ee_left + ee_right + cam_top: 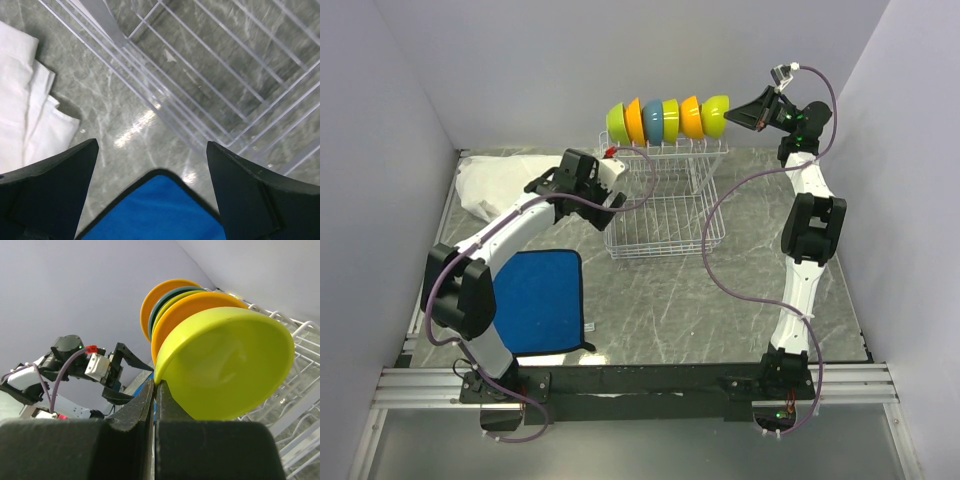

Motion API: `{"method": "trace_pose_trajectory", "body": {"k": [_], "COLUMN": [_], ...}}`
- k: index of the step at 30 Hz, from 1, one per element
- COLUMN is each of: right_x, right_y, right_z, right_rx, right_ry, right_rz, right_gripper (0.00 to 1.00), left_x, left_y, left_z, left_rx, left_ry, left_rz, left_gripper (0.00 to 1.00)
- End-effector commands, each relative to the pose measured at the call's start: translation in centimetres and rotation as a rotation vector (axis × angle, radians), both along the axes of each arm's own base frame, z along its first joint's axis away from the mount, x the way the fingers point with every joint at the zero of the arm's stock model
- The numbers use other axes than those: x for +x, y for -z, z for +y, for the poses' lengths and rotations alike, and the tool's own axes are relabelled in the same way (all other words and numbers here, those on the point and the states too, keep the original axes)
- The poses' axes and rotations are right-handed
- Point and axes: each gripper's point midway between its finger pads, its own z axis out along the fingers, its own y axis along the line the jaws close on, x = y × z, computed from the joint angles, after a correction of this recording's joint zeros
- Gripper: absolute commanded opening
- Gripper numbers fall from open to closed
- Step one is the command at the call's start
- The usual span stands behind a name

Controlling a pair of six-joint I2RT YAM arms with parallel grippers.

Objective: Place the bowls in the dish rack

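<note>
Several bowls stand on edge in a row on the top shelf of the white wire dish rack (pixel 660 225), coloured lime green (pixel 617 122), orange (pixel 634 120) and blue (pixel 653 118). The right end bowl is lime green (pixel 715 115) (pixel 225 365). My right gripper (pixel 732 115) (pixel 156 382) is raised beside it, shut on that bowl's rim. My left gripper (pixel 573 197) (pixel 152 144) hovers wide open and holds nothing. It is left of the rack, over the table between the white cloth and the blue mat's corner.
A crumpled white cloth (pixel 485 185) (pixel 20 100) lies at the back left. A blue mat (pixel 540 300) (pixel 160 210) lies at the front left. The rack's lower basket (pixel 225 75) holds nothing. Walls enclose the table on three sides.
</note>
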Motion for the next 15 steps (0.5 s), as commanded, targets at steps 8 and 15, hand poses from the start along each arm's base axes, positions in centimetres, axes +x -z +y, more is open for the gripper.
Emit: {"method": "trace_pose_trajectory", "body": {"k": [8, 15], "right_x": [-1.3, -1.2], "right_y": [-3.9, -4.3], "right_z": [-1.5, -1.5], "right_rx": [-0.030, -0.023], "right_ry": [0.050, 0.059], "right_rz": [-0.143, -0.150], "right_gripper": [0.00, 0.00], "left_x": [1.2, 2.2], "left_y": [-2.4, -1.3], "left_z": [-3.0, -2.6], "left_rx": [-0.157, -0.123], "left_ry": [-0.165, -0.242], "left_rz": [-0.003, -0.012], "left_gripper": [0.61, 0.56]}}
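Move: The rack's left side rail, apparently the left gripper's goal, lies about 9 cm below it, some 2 cm ahead and 1 cm to its right; the white towel is roughly 19 cm left and 10 cm farther out than that gripper, the blue mat 16 cm left and 13 cm back. For the right gripper, the end yellow-green bowl's middle is about 2 cm ahead, 3 cm left and 3 cm below, with the orange bowl 4 cm left of that bowl, level with it. Hold the right gripper's shut fingertips against the rim of the end yellow-green bowl and ease them down about 1 cm. Meanwhile bring the left gripper some 3 cm to the right above the rack's left side rail, turning it roughly 10 degrees counter-clockwise and closing its wide-open fingers to about half, still clear of the wire. ##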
